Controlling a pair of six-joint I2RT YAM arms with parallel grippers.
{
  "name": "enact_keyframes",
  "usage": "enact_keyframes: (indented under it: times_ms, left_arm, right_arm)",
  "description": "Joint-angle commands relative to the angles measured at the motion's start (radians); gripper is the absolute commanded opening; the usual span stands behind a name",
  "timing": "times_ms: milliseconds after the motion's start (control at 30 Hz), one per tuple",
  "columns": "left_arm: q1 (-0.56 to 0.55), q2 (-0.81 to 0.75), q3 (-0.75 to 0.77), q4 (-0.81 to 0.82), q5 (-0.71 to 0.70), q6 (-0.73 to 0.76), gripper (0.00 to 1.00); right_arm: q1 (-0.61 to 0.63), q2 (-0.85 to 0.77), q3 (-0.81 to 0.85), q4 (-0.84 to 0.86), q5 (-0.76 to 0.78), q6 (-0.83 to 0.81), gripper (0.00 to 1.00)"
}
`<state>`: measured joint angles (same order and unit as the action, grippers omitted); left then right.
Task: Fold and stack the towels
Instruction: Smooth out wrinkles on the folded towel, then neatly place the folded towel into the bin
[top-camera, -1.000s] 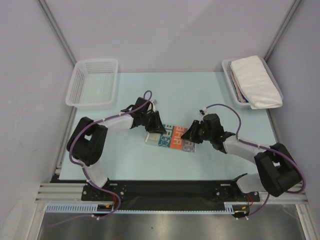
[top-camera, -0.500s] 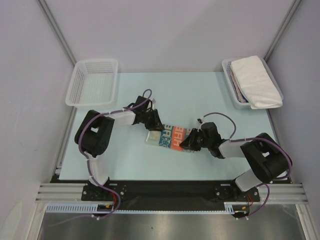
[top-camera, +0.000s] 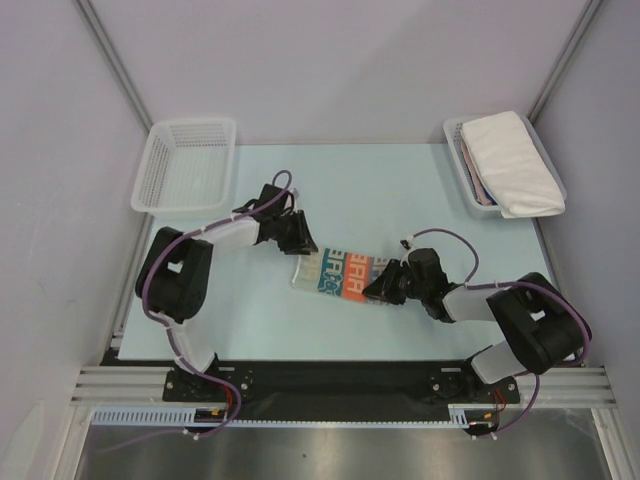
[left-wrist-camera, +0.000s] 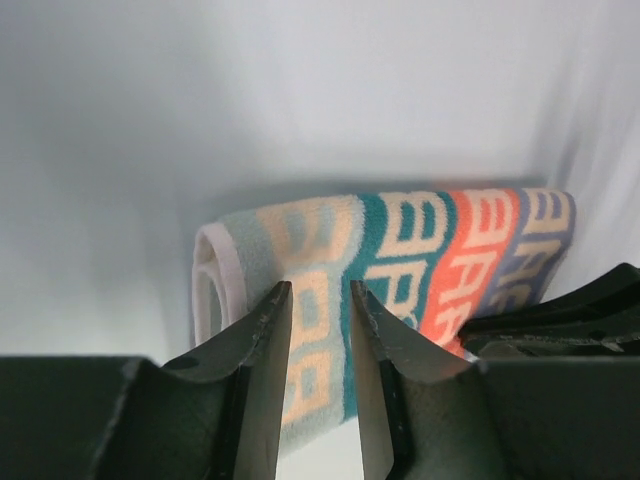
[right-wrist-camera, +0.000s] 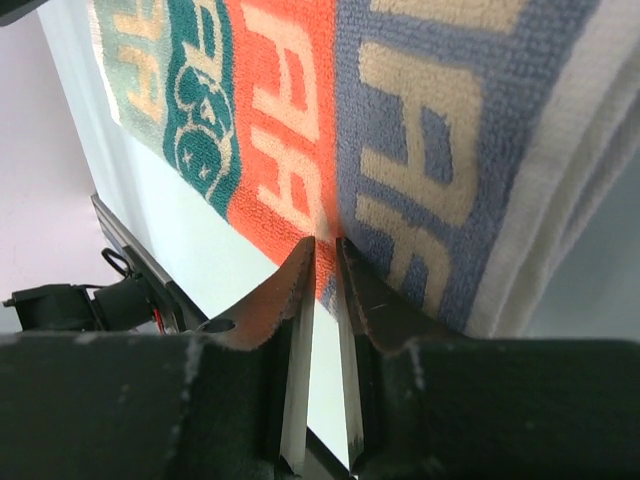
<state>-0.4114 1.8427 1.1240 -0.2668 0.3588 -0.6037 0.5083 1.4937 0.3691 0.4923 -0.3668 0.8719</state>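
A folded towel with colourful lettering (top-camera: 338, 275) lies in the middle of the table, its rolled left end showing in the left wrist view (left-wrist-camera: 420, 240). My left gripper (top-camera: 300, 245) sits at the towel's upper left end. Its jaws (left-wrist-camera: 320, 292) stand open above the cloth and pinch nothing. My right gripper (top-camera: 383, 287) is low at the towel's right end. In the right wrist view its jaws (right-wrist-camera: 322, 243) are almost together, with their tips on the orange near edge of the towel (right-wrist-camera: 420, 150). A plain white towel (top-camera: 510, 160) lies folded in the right basket.
A white mesh basket (top-camera: 185, 165) stands at the back left with nothing visible in it. The right basket (top-camera: 455, 135) at the back right holds the white towel over a pinkish one (top-camera: 478, 190). Grey walls close in the table on three sides.
My left gripper has drawn back up and left off the towel's end, and its jaws have widened. My right gripper has dropped lower onto the towel's right end. The towel lies as before.
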Motion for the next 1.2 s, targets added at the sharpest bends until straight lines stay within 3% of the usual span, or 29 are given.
enact_keyframes:
  times_ms: [0,200,467,600,833,967,1167]
  left_arm:
    - [0.011,-0.137,-0.018,-0.058,-0.026,0.041,0.35]
    - [0.005,-0.257,-0.170,-0.048,-0.007,0.042,0.34]
    - [0.003,-0.206,-0.296,0.026,-0.060,0.030,0.32]
    - [0.003,-0.215,-0.311,0.043,-0.060,0.018,0.32]
    - [0.003,-0.246,-0.288,0.020,-0.060,0.018,0.32]
    - [0.003,-0.234,-0.288,0.020,-0.055,0.018,0.32]
    - [0.003,-0.215,-0.297,0.041,-0.031,0.010,0.31]
  right_arm:
    - [-0.004,-0.056,0.025,-0.118,0.012,-0.010,0.19]
    - [-0.007,-0.188,0.103,-0.271,0.072,-0.024,0.20]
    - [-0.028,-0.240,0.203,-0.541,0.236,-0.114,0.22]
    - [-0.048,-0.237,0.202,-0.618,0.313,-0.145,0.28]
    - [-0.079,-0.285,0.185,-0.641,0.335,-0.183,0.49]
    - [-0.079,-0.228,0.198,-0.630,0.319,-0.201,0.61]
    - [-0.056,-0.113,0.205,-0.577,0.307,-0.200,0.61]
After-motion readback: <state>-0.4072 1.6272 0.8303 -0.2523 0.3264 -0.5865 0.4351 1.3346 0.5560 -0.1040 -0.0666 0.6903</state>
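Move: The folded towel's middle lies about 6 cm back and 7 cm to the right of my left hand, some 2 cm below; its left end, where that hand goes, is roughly 4 cm back and 3 cm left. From my right hand the middle is about 5 cm ahead and 6 cm left, and the right end about 3 cm ahead and 5 cm right, both about 2 cm lower. The empty basket sits some 30 cm left and 20 cm ahead of my left hand. I lift my left hand, carry it about 7 cm back and 4 cm left along the towel's left end, set its part-open fingertips down by the near corner and hold them there. My right hand rises off the near side, goes slightly forward, then about 7 cm right and down astride the right end, fingers opening and tipping some 20 degrees more steeply down. ##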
